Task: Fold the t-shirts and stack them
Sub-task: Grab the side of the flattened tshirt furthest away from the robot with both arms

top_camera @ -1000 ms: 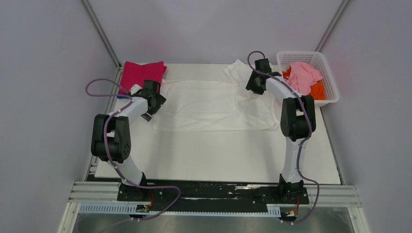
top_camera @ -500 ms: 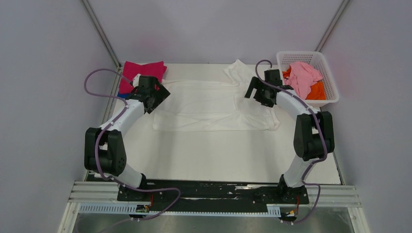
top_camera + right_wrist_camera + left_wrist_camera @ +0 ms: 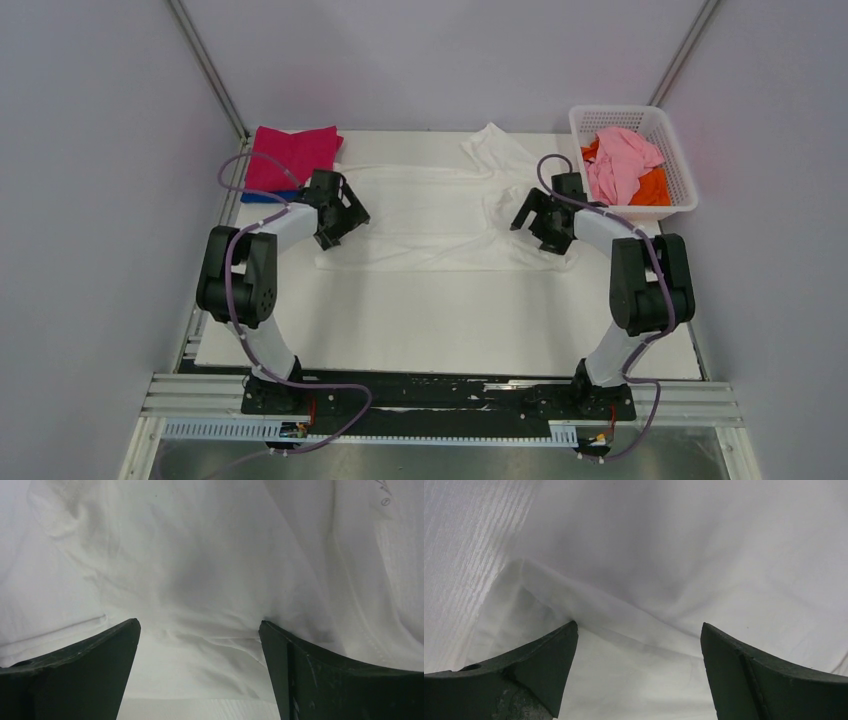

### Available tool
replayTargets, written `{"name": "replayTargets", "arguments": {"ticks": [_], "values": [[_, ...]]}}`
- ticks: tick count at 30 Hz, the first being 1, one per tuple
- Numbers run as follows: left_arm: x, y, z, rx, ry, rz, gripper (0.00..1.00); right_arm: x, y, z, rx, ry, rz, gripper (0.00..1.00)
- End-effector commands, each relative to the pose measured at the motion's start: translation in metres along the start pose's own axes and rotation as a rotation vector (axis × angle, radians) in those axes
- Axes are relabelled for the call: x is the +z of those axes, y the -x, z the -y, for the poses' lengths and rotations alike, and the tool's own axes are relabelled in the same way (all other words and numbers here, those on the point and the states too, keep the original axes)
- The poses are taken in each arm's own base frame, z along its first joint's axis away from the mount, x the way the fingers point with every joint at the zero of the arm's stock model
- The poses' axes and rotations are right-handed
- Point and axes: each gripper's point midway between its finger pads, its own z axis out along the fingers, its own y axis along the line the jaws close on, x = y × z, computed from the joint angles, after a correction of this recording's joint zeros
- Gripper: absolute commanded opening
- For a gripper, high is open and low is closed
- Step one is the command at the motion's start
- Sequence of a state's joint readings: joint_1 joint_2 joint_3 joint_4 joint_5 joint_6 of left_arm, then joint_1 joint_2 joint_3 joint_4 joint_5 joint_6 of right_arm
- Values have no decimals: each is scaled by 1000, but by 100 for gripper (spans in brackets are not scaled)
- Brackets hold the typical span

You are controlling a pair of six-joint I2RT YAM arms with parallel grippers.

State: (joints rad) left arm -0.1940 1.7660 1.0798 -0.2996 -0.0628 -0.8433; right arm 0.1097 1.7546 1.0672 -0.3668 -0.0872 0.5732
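Observation:
A white t-shirt lies spread across the middle of the table, one sleeve pointing to the back. My left gripper hovers open over its left edge, and only pale folded cloth shows between the fingers. Over the shirt's rumpled right side my right gripper is open too, with wrinkled white cloth below and nothing gripped. A folded magenta t-shirt rests on a blue one at the back left. Pale pink and orange t-shirts fill the basket.
The white lattice basket stands at the back right corner, just right of my right arm. Metal frame posts rise at both back corners. The white table mat runs toward the arm bases.
Both grippers have come nearer and lower over the white shirt, the left one shifting right onto its edge. The right gripper has opened wide and let go of the cloth.

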Motion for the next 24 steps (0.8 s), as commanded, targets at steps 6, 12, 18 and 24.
{"name": "replayTargets", "arguments": {"ticks": [6,12,18,24], "values": [[-10,-63,-55,47,106,-153,100,-21,-62,41,138,-59,-119,100],[-42,-99,-86,49,158,-185,100,-47,-109,64,186,-111,-197,100],[-71,-128,-109,57,200,-216,100,-70,-143,75,213,-147,-230,100],[-89,-141,-120,25,189,-215,100,-82,-140,80,211,-144,-150,100]]}}
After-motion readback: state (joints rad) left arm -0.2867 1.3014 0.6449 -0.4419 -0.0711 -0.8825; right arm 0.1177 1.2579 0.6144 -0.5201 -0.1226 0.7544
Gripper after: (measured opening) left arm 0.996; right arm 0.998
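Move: The white t-shirt lies flat right under both open hands, fingertips already on its cloth. From the left hand its middle is about 4 cm ahead and 23 cm right, its far edge centred some 18 cm ahead and 17 cm right, and the red stack 23 cm ahead and 15 cm left. From the right hand the middle is 5 cm ahead and 22 cm left, the outspread sleeve 28 cm ahead and 7 cm left, the basket 24 cm ahead and 27 cm right. The t-shirt is dragged straight back towards the robot by both hands together, each travelling about 15 cm almost level, with the spread fingertips keeping on the cloth and the grippers staying wide open. After a slow start the pull is quick; the fingers tip a little steeper, and the right hand also turns slightly clockwise. ##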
